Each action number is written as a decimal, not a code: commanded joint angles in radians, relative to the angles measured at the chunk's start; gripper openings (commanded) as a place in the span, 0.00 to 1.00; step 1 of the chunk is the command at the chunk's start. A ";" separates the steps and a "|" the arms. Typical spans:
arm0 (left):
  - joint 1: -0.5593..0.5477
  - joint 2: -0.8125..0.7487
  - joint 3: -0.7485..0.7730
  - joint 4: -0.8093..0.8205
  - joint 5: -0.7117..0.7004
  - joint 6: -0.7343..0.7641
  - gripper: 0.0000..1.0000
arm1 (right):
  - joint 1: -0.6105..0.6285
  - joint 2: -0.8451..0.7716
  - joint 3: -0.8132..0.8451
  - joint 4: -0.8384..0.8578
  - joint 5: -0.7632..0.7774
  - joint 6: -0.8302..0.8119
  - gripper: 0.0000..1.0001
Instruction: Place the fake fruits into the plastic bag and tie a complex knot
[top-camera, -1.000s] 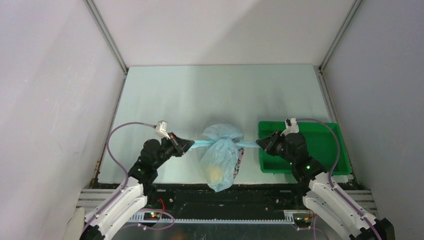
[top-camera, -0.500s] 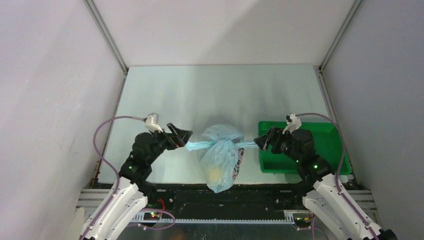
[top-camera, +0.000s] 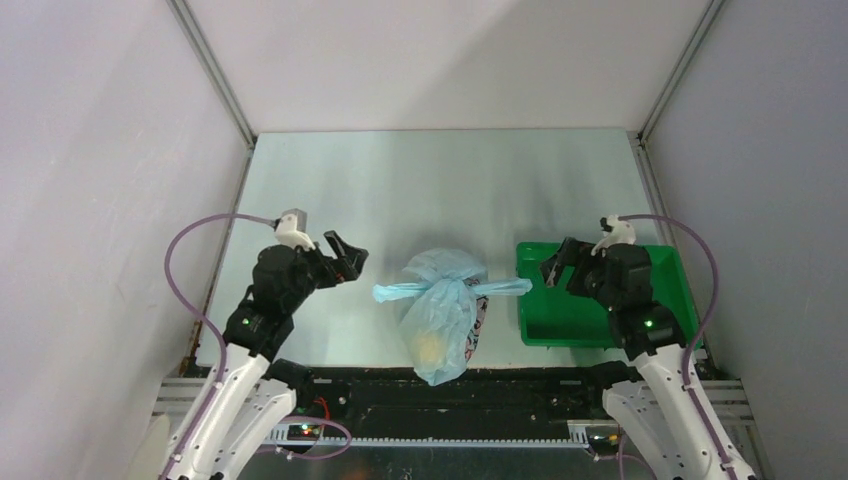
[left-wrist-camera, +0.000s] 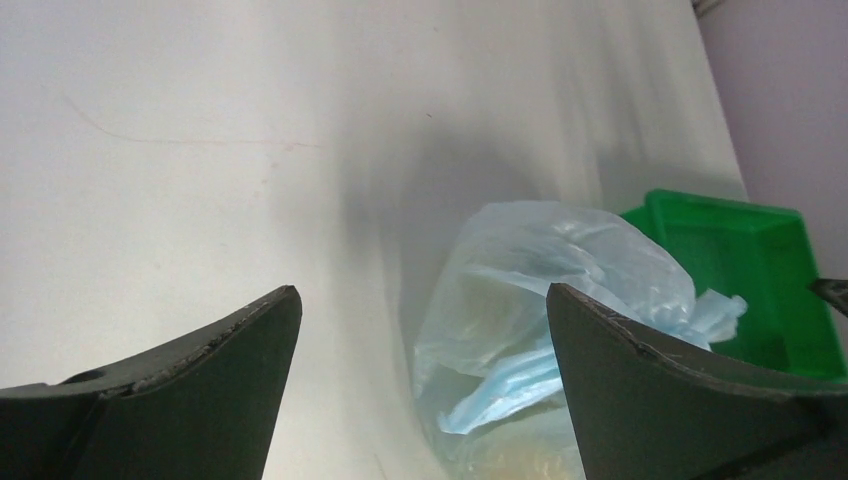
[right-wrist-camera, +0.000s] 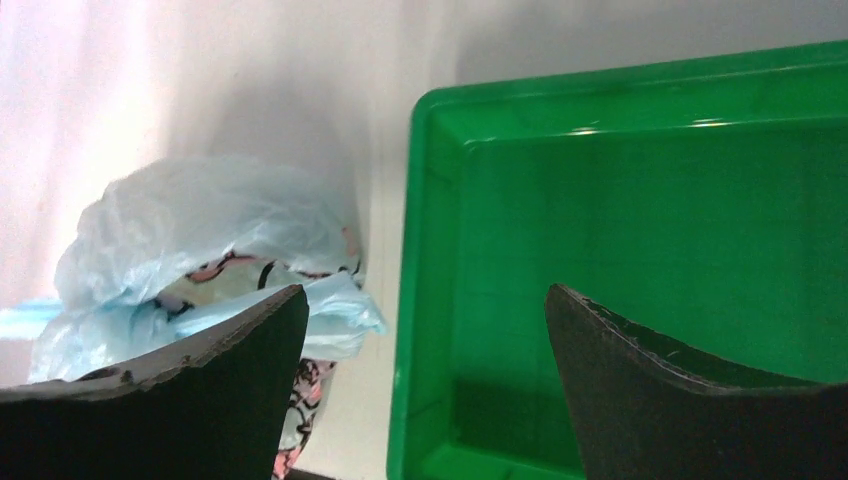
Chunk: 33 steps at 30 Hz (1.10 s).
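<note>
The light-blue plastic bag (top-camera: 440, 315) lies on the table between my arms, its neck pinched in at a knot (top-camera: 452, 286). Two loose tails stick out from it, one left (top-camera: 393, 292) and one right (top-camera: 506, 287). A yellowish fake fruit (top-camera: 430, 347) shows dimly through the film. My left gripper (top-camera: 347, 255) hangs open left of the bag and touches nothing. My right gripper (top-camera: 555, 262) stands open over the green tray's left rim, apart from the right tail. The left wrist view shows the bag (left-wrist-camera: 560, 270) beyond the open left gripper (left-wrist-camera: 422, 290). The right wrist view has the bag (right-wrist-camera: 190, 225) left of the open right gripper (right-wrist-camera: 425, 290).
A rigid green tray (top-camera: 655, 270) sits right of the bag, seen bare in the right wrist view (right-wrist-camera: 640, 200). White enclosure walls stand on the left, back and right. The arm bases and a metal rail run along the near edge.
Both grippers were shut on the bag's tails, pulling them taut. They have opened, let go and drawn back outward; the tails now lie slack.
</note>
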 joint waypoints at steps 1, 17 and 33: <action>0.061 -0.014 0.112 -0.058 -0.035 0.141 0.99 | -0.083 -0.019 0.106 -0.047 0.021 -0.066 0.93; 0.067 -0.246 0.223 -0.023 -0.315 0.484 0.99 | -0.097 -0.294 0.140 0.110 0.100 -0.244 0.93; 0.066 -0.277 0.183 -0.014 -0.363 0.450 0.99 | -0.096 -0.361 0.132 0.110 0.099 -0.253 0.93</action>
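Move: The tied plastic bag's knot lies about 18 cm right of my left hand, 3 cm back and 9 cm lower. The bag's loose left handle end is nearer, roughly 4 cm right, 4 cm back and 11 cm below. From my right hand the knot is some 18 cm left, 2 cm back and 8 cm down. The green tray's middle lies about 12 cm right, 3 cm back and 14 cm below my right hand. With the bag already let go, I draw both wide-open hands up and apart, away from the knot. My left hand rises and swings about 10 cm left, topping out and then settling a couple of centimetres; my right hand first slides right, then climbs roughly 15 cm over the tray. Both draw slightly back and tip their fingers up some 30 degrees, then stop. ##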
